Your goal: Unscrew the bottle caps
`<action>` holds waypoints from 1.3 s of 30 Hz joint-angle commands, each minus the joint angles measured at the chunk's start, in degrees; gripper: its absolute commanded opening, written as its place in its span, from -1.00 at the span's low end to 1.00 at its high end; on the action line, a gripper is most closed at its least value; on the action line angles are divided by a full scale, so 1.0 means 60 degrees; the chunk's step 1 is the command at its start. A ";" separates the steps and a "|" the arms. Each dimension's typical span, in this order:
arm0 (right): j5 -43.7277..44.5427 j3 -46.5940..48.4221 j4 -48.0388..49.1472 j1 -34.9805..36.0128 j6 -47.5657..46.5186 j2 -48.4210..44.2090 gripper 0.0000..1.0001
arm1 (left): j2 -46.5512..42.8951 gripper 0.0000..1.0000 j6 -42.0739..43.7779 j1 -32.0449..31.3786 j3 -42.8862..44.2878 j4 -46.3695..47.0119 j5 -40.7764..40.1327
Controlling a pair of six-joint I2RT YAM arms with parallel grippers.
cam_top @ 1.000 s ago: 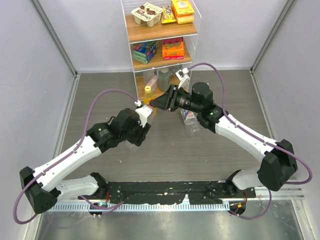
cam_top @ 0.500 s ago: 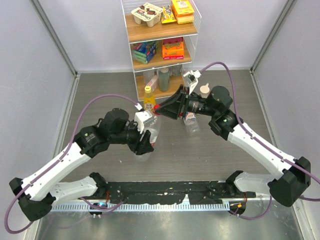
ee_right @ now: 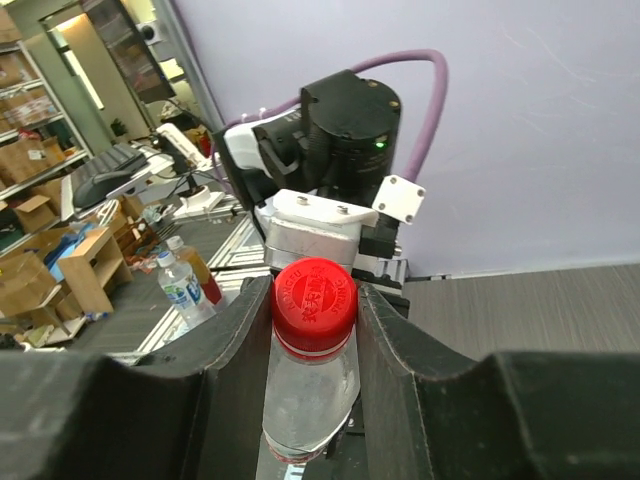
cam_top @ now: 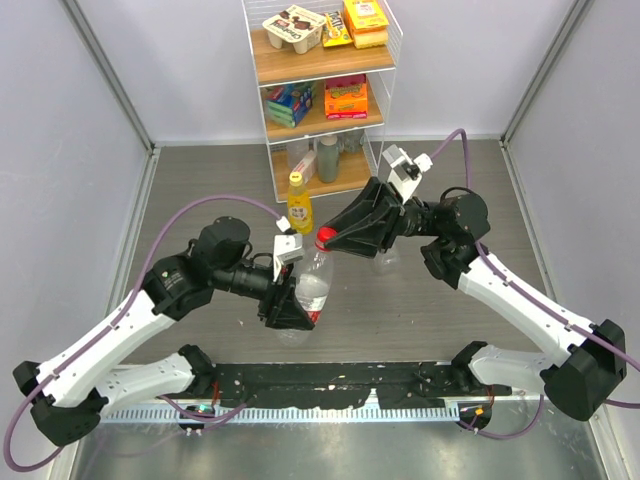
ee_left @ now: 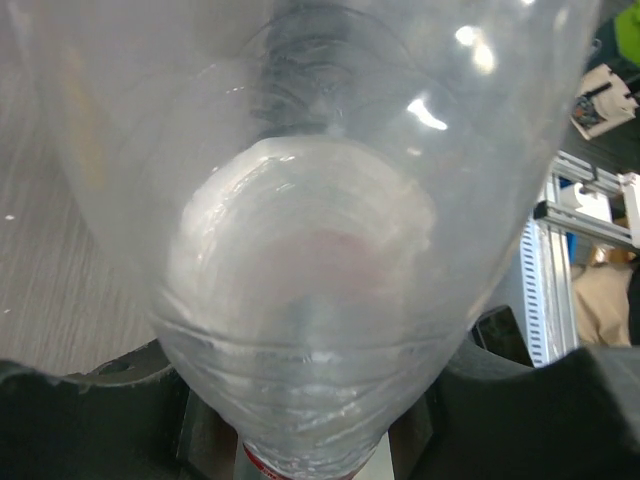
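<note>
A clear bottle (cam_top: 305, 285) with a red label is held off the table, tilted, its red cap (cam_top: 326, 238) pointing up and away. My left gripper (cam_top: 293, 306) is shut on its lower body; in the left wrist view the bottle's upper body fills the picture above the fingers (ee_left: 80, 420). My right gripper (cam_top: 334, 240) is shut on the red cap (ee_right: 315, 293), one jaw pressed to each side. The yellow-orange juice bottle (cam_top: 299, 205) stands with its yellow cap (cam_top: 296, 178) on. Another clear bottle (cam_top: 386, 262) is mostly hidden under my right arm.
A white wire rack (cam_top: 320, 70) with boxes and packets stands at the back centre, a pale green bottle (cam_top: 328, 158) on its lowest shelf. Grey walls close both sides. A black strip (cam_top: 330, 385) runs along the near edge.
Both arms have carried the red-label bottle away from the rack toward the near edge and lifted it. The right gripper has stayed on the cap, and the juice bottle is now uncovered.
</note>
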 commanded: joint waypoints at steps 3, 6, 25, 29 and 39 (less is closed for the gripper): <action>-0.0952 0.0025 0.1916 0.0108 0.0818 -0.0270 -0.96 | 0.0355 -1.00 -0.0050 0.0029 0.0415 0.0473 0.1324; -0.1069 0.0026 0.2208 0.0108 0.0934 -0.0255 -0.97 | 0.0415 -1.00 0.0023 0.0044 0.0401 0.0429 0.1500; 0.3160 0.0407 -0.2814 0.0079 -0.2976 -0.1704 -0.97 | 0.0019 -1.00 0.0288 0.0044 -0.0287 0.0268 -0.0270; 0.4144 0.0333 -0.3356 0.0079 -0.3181 -0.1822 -0.97 | -0.0112 -1.00 0.0097 0.0044 -0.0507 0.0384 -0.0885; 0.5873 -0.0310 -0.5698 0.0079 -0.4351 -0.1881 -0.97 | -0.1210 -1.00 -0.0327 0.0029 -0.0932 0.0721 -0.6463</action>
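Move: The right fingers already pinch the red cap, which sits right at their tips. From the left hand, gripping the same bottle by its label end, that cap is about 8 cm ahead, 3 cm to the right and 13 cm up. From the right hand the yellow bottle stands some 22 cm ahead, 6 cm left and 32 cm below; the water bottle is roughly 20 cm ahead, 14 cm right and 38 cm below. Still pinching the cap, the right hand eases back about 2 cm with the bottle, then pulls away from the bottle neck, forward about 9 cm and slightly right, turning over 30 degrees clockwise. The left hand keeps its grip, also drifts back, then goes forward about 5 cm and down 4 cm, swinging roughly 20 degrees counter-clockwise so the mouth tips away from the cap. Both grips stay closed. ##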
